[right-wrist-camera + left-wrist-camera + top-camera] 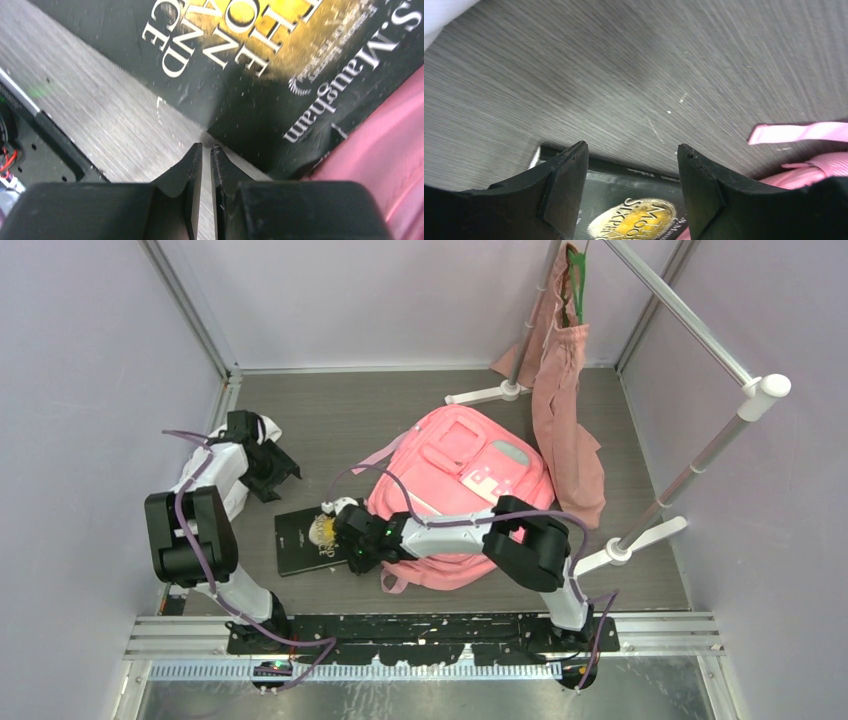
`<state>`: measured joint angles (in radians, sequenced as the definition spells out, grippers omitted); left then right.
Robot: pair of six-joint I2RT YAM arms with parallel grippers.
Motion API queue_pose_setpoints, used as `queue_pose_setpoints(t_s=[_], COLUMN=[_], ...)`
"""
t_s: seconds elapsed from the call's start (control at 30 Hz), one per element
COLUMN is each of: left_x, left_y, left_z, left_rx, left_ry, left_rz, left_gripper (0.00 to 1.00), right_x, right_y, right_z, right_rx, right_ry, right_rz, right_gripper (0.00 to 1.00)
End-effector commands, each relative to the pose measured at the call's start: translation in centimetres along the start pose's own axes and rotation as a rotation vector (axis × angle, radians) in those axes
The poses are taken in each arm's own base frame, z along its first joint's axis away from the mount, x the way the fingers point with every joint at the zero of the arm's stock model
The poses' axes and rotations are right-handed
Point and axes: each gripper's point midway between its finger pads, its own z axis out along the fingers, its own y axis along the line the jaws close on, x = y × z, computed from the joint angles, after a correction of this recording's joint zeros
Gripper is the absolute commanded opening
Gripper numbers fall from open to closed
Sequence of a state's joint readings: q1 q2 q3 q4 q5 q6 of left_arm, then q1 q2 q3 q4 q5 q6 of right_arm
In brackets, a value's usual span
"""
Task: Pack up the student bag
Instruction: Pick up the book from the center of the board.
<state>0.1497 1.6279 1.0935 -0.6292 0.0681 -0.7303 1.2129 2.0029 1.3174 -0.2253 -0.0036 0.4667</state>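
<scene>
The student bag (460, 470), a pink backpack, lies flat at mid-table with its front pocket up; its fabric shows in the left wrist view (819, 170) and the right wrist view (385, 150). A black book with a gold emblem (303, 540) lies against its left side. My right gripper (352, 540) sits at the book's near right corner (250, 75), and its jaws (206, 147) are shut to a thin slit. Whether they pinch the corner I cannot tell. My left gripper (283, 480) hovers open above the book's far edge (634, 210), fingers apart (633, 150), with nothing between them.
A dusty-pink cloth tote (565, 410) on a green hanger (575, 280) hangs from a white rack (690, 470) at the back right. A white cloth (268, 427) lies behind the left arm. A pink strap (799, 132) trails on the table. The black base rail (50, 145) runs along the near edge.
</scene>
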Motion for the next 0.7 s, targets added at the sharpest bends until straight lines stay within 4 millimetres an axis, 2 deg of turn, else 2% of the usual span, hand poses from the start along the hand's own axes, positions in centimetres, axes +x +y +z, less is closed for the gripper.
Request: queue_pose_setpoints(t_s=[0.0,0.1,0.2,0.3,0.33,0.43,0.5,0.6,0.67], left_x=[0.4,1.1,2.6,4.5,5.3,8.1,8.8,7.9,6.7], left_y=[3.3,4.9,6.4,7.9,8.2,8.2,8.5,8.5,7.8], left_z=[0.9,0.9,0.7,-0.1,-0.4,-1.8,-2.8,-4.7,-5.6], left_rx=[-0.152,-0.187,-0.192,-0.192,-0.191,-0.123,-0.107,-0.093,-0.058], left_ry=[-0.002,0.018,0.047,0.074,0.080,0.120,0.104,0.020,-0.040], left_rz=[0.004,-0.018,-0.043,-0.082,-0.093,-0.141,-0.154,-0.142,-0.128], left_gripper=[0.67,0.67,0.67,0.66,0.65,0.65,0.65,0.65,0.65], right_x=[-2.8,-4.5,-7.2,-9.9,-10.6,-12.2,-13.0,-13.4,-13.7], right_y=[-1.7,-3.8,-5.8,-7.4,-7.7,-7.6,-7.4,-6.4,-5.4], right_z=[0.8,1.3,1.4,1.5,1.6,0.6,-0.6,-2.4,-3.3], right_rx=[0.075,0.110,0.140,0.116,0.105,0.078,0.087,0.054,0.004], right_ry=[-0.048,-0.057,-0.094,-0.123,-0.129,-0.140,-0.149,-0.168,-0.196], right_rz=[0.004,0.026,0.044,0.083,0.100,0.123,0.139,0.207,0.284], right_gripper=[0.17,0.17,0.18,0.26,0.32,0.49,0.56,0.64,0.67])
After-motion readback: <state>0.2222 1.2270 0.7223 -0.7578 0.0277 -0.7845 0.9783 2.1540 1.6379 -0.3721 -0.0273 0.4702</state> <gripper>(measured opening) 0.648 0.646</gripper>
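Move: The book lies nearly sideways, its middle about 6 cm ahead of the right fingertips and 7 cm to their left, at about their height. Those fingertips are close against its near edge, towards the right end. The pink bag's middle is some 16 cm ahead of the right hand and 24 cm to its right. From the left hand, the book's middle is about 12 cm back, 9 cm right and 5 cm below; the white cloth is 2 cm ahead and 13 cm left, also 5 cm lower. The right hand, its fingers nearly shut and low beside the book, pushes the near edge by the right end forward about 13 cm at table level, then opens wide and starts to lift some 2 cm near the top corner, turning slightly clockwise. At the same time the open left hand dips about 4 cm and sweeps back some 12 cm at the book's left end, seeming to bear that end towards the base, and comes up about 3 cm again as it gets there. ##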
